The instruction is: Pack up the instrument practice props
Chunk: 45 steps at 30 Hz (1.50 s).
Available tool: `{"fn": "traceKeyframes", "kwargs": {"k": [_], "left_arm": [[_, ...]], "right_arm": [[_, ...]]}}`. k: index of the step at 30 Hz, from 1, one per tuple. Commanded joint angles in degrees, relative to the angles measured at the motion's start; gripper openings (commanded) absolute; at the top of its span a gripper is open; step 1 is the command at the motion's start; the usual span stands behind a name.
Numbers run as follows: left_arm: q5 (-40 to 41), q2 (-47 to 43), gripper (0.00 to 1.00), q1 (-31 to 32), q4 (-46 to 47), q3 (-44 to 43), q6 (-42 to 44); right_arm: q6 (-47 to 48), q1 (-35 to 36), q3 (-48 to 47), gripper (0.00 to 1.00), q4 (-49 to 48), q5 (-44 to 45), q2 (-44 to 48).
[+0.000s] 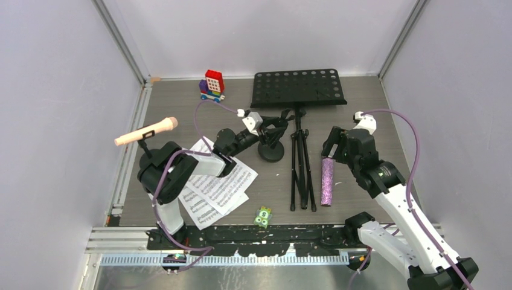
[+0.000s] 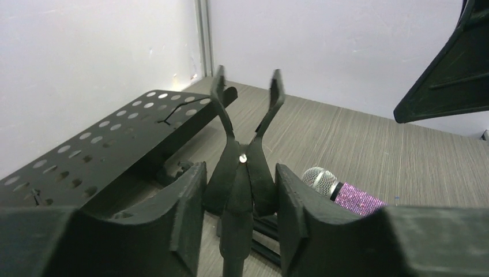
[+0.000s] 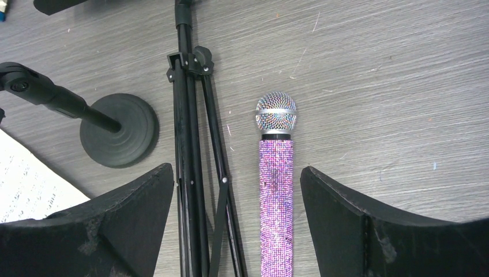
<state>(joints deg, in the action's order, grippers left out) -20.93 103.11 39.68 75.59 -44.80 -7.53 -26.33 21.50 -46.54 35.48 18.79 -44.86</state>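
Note:
A short black mic mount (image 1: 272, 147) stands mid-table on its round base. My left gripper (image 1: 269, 128) is partly open around its forked clip (image 2: 240, 173), which fills the gap between the fingers. The purple-glitter microphone (image 3: 275, 184) lies flat beside the folded tripod legs (image 3: 187, 115). My right gripper (image 3: 236, 170) hovers open over it, straddling the microphone and one leg without touching them. The black perforated music desk (image 1: 299, 87) lies at the back. White sheet-music pages (image 1: 218, 188) lie under the left arm. The pink microphone (image 1: 147, 132) sits in a second mount at the left, whose base is hidden.
A red-blue toy brick vehicle (image 1: 211, 84) stands at the back left. A small green dotted piece (image 1: 262, 216) lies near the front edge. White walls close in the table on three sides. The purple cable (image 1: 208, 104) loops above the left arm.

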Motion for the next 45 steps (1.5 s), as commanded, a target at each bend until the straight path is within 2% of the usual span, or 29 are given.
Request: {"fn": "traceKeyframes", "kwargs": {"k": [1,8,16,21,25,30,32,34,38,41,45], "left_arm": [[0.58,-0.81,0.47,-0.13,6.45,0.3,0.21],[2.16,-3.01,0.63,-0.08,6.45,3.31,0.23],[5.56,-6.84,0.86,-0.39,6.5,9.47,1.25],[14.1,-12.26,0.99,-0.59,6.41,15.56,1.54],[15.38,-16.98,0.99,-0.83,5.22,19.66,1.68],[18.17,-27.33,1.0,-0.74,-4.12,25.12,-3.46],[21.32,-34.02,1.0,-0.42,-10.04,27.93,-6.22],[25.77,-42.05,1.0,0.02,-21.01,29.52,-9.08],[36.87,-61.99,1.0,0.37,-54.76,25.77,-14.59],[45.58,-73.79,1.0,0.4,-73.65,22.89,-17.37],[60.77,-85.26,1.0,0.44,-97.59,17.73,-25.84]], "right_arm": [[-1.02,-0.23,0.57,0.85,-2.23,0.28,0.74],[-1.33,-0.23,1.66,0.85,-2.17,-0.22,0.87],[-2.54,-0.23,0.77,0.85,-2.58,-0.91,1.44],[-2.61,-0.25,0.43,0.85,-2.78,-1.41,1.31],[-2.75,-0.23,1.06,0.85,-3.28,-1.86,1.44],[-2.82,-0.29,1.78,0.85,-3.75,-2.04,1.91],[-2.85,-0.23,1.89,0.85,-4.05,-2.21,2.06],[-2.77,-0.23,2.05,0.85,-4.45,-2.41,2.15],[-2.97,-0.24,2.25,0.85,-5.6,-2.86,1.69],[-3.43,-0.23,2.41,0.85,-6.38,-3.51,1.15],[-3.97,-0.24,2.76,0.85,-6.91,-4.25,1.22]]}}
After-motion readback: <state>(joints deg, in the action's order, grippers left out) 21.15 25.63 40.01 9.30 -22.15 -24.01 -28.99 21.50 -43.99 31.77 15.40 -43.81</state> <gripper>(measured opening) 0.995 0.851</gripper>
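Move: Between the left hand's part-closed fingers is the neck of the empty microphone stand. Its base is already on the table almost directly below, so the stand's middle is about 10 cm down, 1 cm back and 2 cm to the left. The sheet music lies some 23 cm left and 13 cm back, the folded tripod legs 11 cm right and 7 cm back, all about 21 cm below. From the right hand the stand is roughly 22 cm left and 8 cm ahead, its middle 8 cm below. Opening wide, the left fingers let go of the stand's neck as the hand eases left and dips about 2 cm. The hand then speeds up away from the stand, about 23 cm left and 10 cm back in all, rising at the end to come over the sheet music; the wrist swings some 40 degrees counter-clockwise, and the fingers tip down. ##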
